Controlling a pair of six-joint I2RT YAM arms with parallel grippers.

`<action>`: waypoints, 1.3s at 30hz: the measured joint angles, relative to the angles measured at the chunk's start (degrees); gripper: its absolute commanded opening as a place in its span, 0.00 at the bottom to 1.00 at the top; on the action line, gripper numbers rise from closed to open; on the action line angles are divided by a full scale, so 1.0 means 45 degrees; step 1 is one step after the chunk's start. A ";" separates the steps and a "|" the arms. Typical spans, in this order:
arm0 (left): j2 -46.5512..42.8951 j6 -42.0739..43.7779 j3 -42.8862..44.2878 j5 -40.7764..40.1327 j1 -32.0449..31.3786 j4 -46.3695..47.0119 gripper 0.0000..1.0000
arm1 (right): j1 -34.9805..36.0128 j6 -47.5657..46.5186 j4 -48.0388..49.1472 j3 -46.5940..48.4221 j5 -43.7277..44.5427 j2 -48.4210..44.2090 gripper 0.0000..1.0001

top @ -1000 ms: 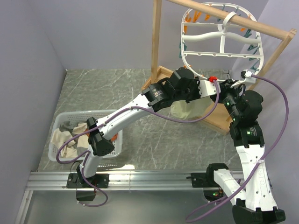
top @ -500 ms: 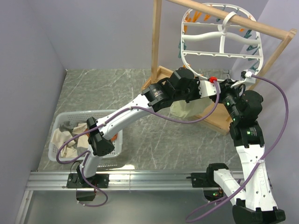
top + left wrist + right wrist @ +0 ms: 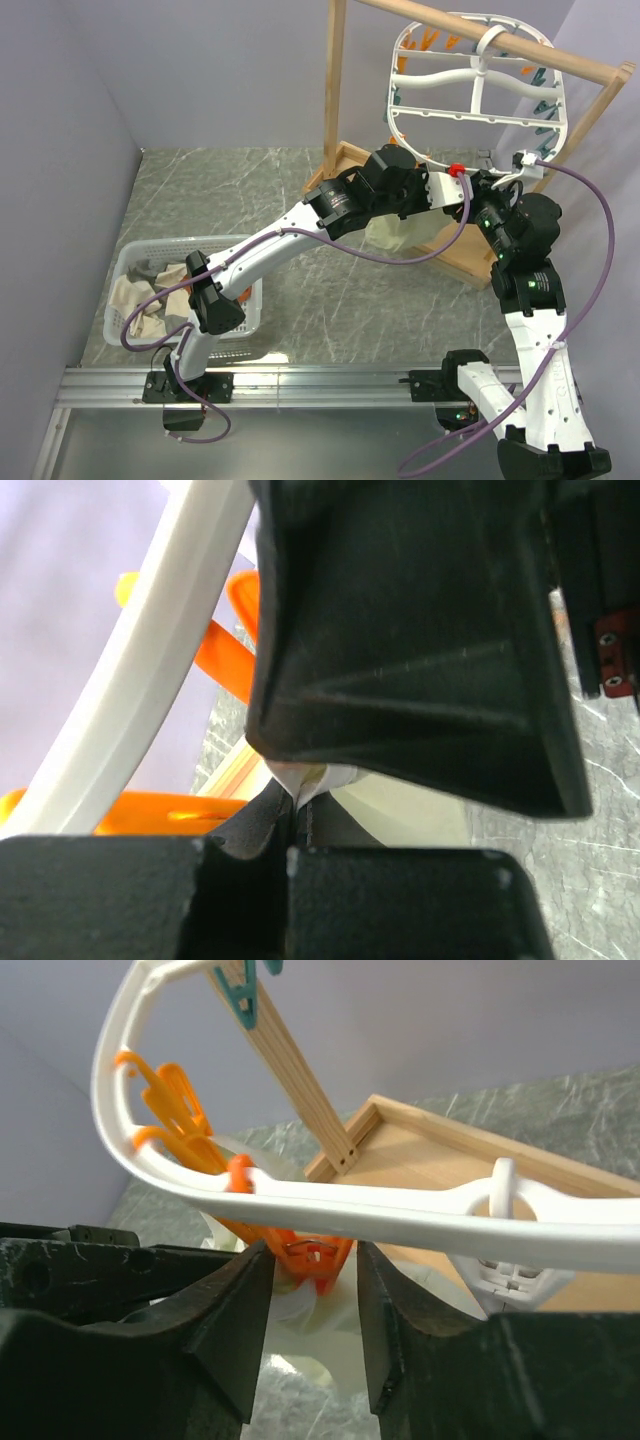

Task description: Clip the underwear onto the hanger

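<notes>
The white oval hanger [image 3: 555, 110] hangs by its hook from a wooden bar. The pale cream underwear [image 3: 395, 235] hangs below its lower rim. My left gripper [image 3: 450, 193] is shut on a fold of the underwear [image 3: 400, 805]; in the left wrist view the jaws [image 3: 298, 805] are pressed together on the fabric. In the right wrist view an orange clothespin [image 3: 315, 1255] under the hanger rim [image 3: 330, 1205] pinches the underwear [image 3: 330, 1310]. My right gripper [image 3: 310, 1340] stands open, one finger either side of that clothespin.
The wooden frame stand [image 3: 335, 90] has a tray-like base [image 3: 455, 258] under the hanger. A white basket [image 3: 130, 258] with several cloths sits at the left, beside the left arm's base. Other orange [image 3: 175, 1095] and teal clothespins [image 3: 545, 105] line the rim. Purple walls enclose the table.
My right gripper's jaws have spread apart around the orange clothespin. The hanger has shifted slightly. The left gripper has kept its hold on the underwear.
</notes>
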 measured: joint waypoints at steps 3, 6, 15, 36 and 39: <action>0.0019 0.0015 0.0000 0.0005 0.0000 0.0058 0.00 | 0.0000 0.0068 -0.0209 0.0000 -0.0121 0.0034 0.49; 0.0058 0.0015 0.0000 0.0005 0.0000 0.0083 0.00 | 0.0000 0.0121 -0.0277 0.0000 -0.0185 0.0049 0.51; 0.0189 0.0146 -0.0029 0.0005 0.0005 0.0087 0.37 | 0.0000 0.0189 -0.0301 0.0000 -0.0083 -0.0010 0.65; -0.2647 -0.2477 -0.3837 0.1209 0.0175 -0.0797 0.99 | -0.0024 0.0097 -0.0758 0.0083 -0.0563 -0.1365 0.78; -0.3740 -0.3648 -0.4920 0.1817 0.0418 -0.1122 0.99 | -0.0024 -0.0141 -0.0996 0.0092 -0.0792 -0.1831 0.81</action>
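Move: The orange clip at the underwear's free corner sits between the right hand's parted fingertips, about 2 cm ahead of the hand and level with it. From the left hand, still pinching the cloth just under the clip, it lies about 1 cm ahead, 2 cm to the right and 2 cm above. The other orange clip, on the first corner, is roughly 8 cm left of this clip and 4 cm farther out; the underwear's body hangs some 8 cm below the right hand, about 5 cm to its left. The underwear's corner, already in the clip, is let go by the left fingers, which dip slightly and then open wide. The left hand draws away left and back, sinking too, about 10 cm in all, while it turns some 20 degrees. The right fingers, already loose about the clip, spread further and back straight off it by about 5 cm, rising slightly late on. ##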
